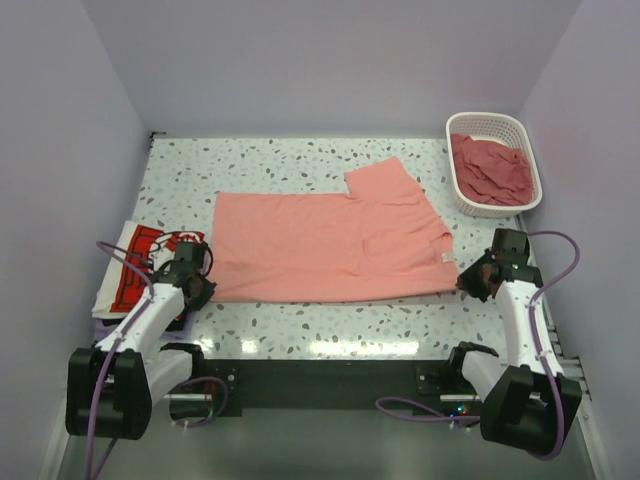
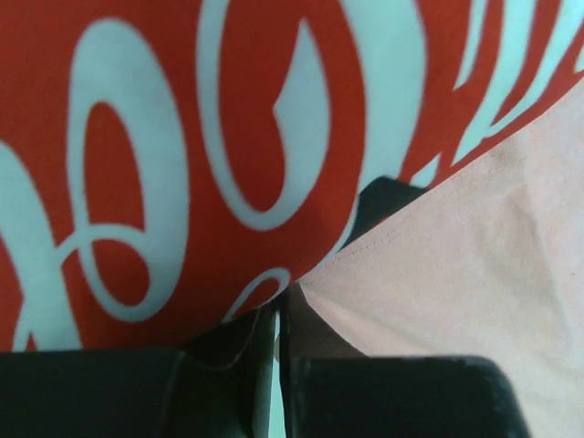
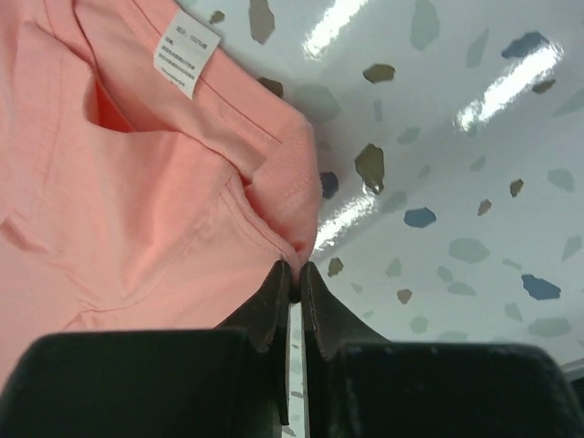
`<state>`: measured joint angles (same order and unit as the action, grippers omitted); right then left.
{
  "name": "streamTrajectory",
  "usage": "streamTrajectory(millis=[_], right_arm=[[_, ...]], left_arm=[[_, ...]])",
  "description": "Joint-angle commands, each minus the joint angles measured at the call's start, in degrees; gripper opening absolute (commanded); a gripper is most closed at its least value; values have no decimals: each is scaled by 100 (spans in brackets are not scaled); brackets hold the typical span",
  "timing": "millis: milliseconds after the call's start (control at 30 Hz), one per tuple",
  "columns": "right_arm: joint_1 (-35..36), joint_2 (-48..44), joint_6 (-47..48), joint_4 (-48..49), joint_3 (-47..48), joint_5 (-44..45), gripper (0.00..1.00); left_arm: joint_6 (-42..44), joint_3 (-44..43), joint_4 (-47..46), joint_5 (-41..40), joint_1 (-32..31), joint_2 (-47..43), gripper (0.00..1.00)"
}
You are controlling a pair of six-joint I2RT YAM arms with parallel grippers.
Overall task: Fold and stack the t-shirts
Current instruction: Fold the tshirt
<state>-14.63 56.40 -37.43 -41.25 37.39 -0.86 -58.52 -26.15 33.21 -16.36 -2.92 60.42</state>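
A salmon-pink t-shirt [image 1: 330, 245] lies spread flat across the middle of the table. My left gripper [image 1: 200, 290] is at its near left corner, jaws shut, with the corner of pink cloth [image 2: 456, 265] running into my left gripper [image 2: 278, 306]. My right gripper [image 1: 468, 280] is at the near right corner, by the collar. It is shut on a fold of the pink edge [image 3: 274, 196], pinched at my right gripper [image 3: 297, 266]. A white t-shirt with red print [image 1: 135, 265] lies folded at the left, and its print [image 2: 182, 137] fills the left wrist view.
A white slatted basket [image 1: 487, 122] stands at the back right with more pink t-shirts [image 1: 490, 170] heaped in it. A white care label [image 3: 187, 55] shows inside the collar. Speckled tabletop [image 3: 456, 182] lies to the right of the right gripper. Walls close in on three sides.
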Motion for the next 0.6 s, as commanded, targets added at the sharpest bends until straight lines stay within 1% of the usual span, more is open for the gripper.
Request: streamTrajectory(millis=[0, 33, 67, 100, 133, 167, 200, 233, 267, 300, 400, 433, 500, 567], right_arm=[[-57, -278, -115, -444, -91, 200, 2], [-57, -305, -176, -497, -126, 244, 6], [-57, -314, -220, -498, -135, 236, 9], [-57, -314, -247, -515, -135, 253, 19], [-57, -288, -291, -533, -109, 262, 26], [-57, -270, -291, -515, -83, 227, 34], [-66, -235, -256, -489, -56, 149, 46], [-57, -165, -126, -376, 31, 96, 51], [-57, -139, -63, -348, 93, 95, 54], [-57, -121, 42, -296, 154, -157, 57], [-57, -191, 367, 46, 330, -396, 62], [-48, -243, 525, 308, 366, -536, 63], [-40, -244, 579, 530, 418, -704, 64], [21, -113, 535, 872, 497, -845, 65]], left_arm=[[-422, 31, 466, -403, -69, -127, 11], [-449, 14, 519, -420, -69, -119, 18], [-484, -4, 572, -447, -69, -119, 32], [-459, -39, 581, -438, -69, -136, 38], [-450, -65, 581, -447, -69, -197, 44], [-450, -92, 625, -447, -69, -241, 54], [-406, -161, 634, -430, -69, -285, 60], [-388, -223, 651, -429, -69, -399, 66], [-362, -302, 739, -429, -77, -443, 73], [-240, -494, 748, -429, -69, -496, 75], [-3, -961, 819, -412, -77, -646, 78], [68, -1066, 792, -368, -86, -655, 78], [305, -1365, 573, -185, -95, -611, 78], [437, -1681, 284, -61, -130, -392, 78]])
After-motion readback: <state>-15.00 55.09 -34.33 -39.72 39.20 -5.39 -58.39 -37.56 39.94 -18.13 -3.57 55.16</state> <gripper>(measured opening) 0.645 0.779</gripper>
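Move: Both hands hold the near corners of the pink t-shirt. Its middle lies about 13 cm ahead and 33 cm right of the left hand, just below it, and 11 cm ahead, 33 cm left and 6 cm below the right. The folded red shirt is some 15 cm left and 5 cm ahead of the left hand, about level. The white basket stands roughly 32 cm ahead and 8 cm right of the right hand. Both hands open, releasing the t-shirt's corners; left rises about 8 cm and forward, right backs slightly, then forward-up. ##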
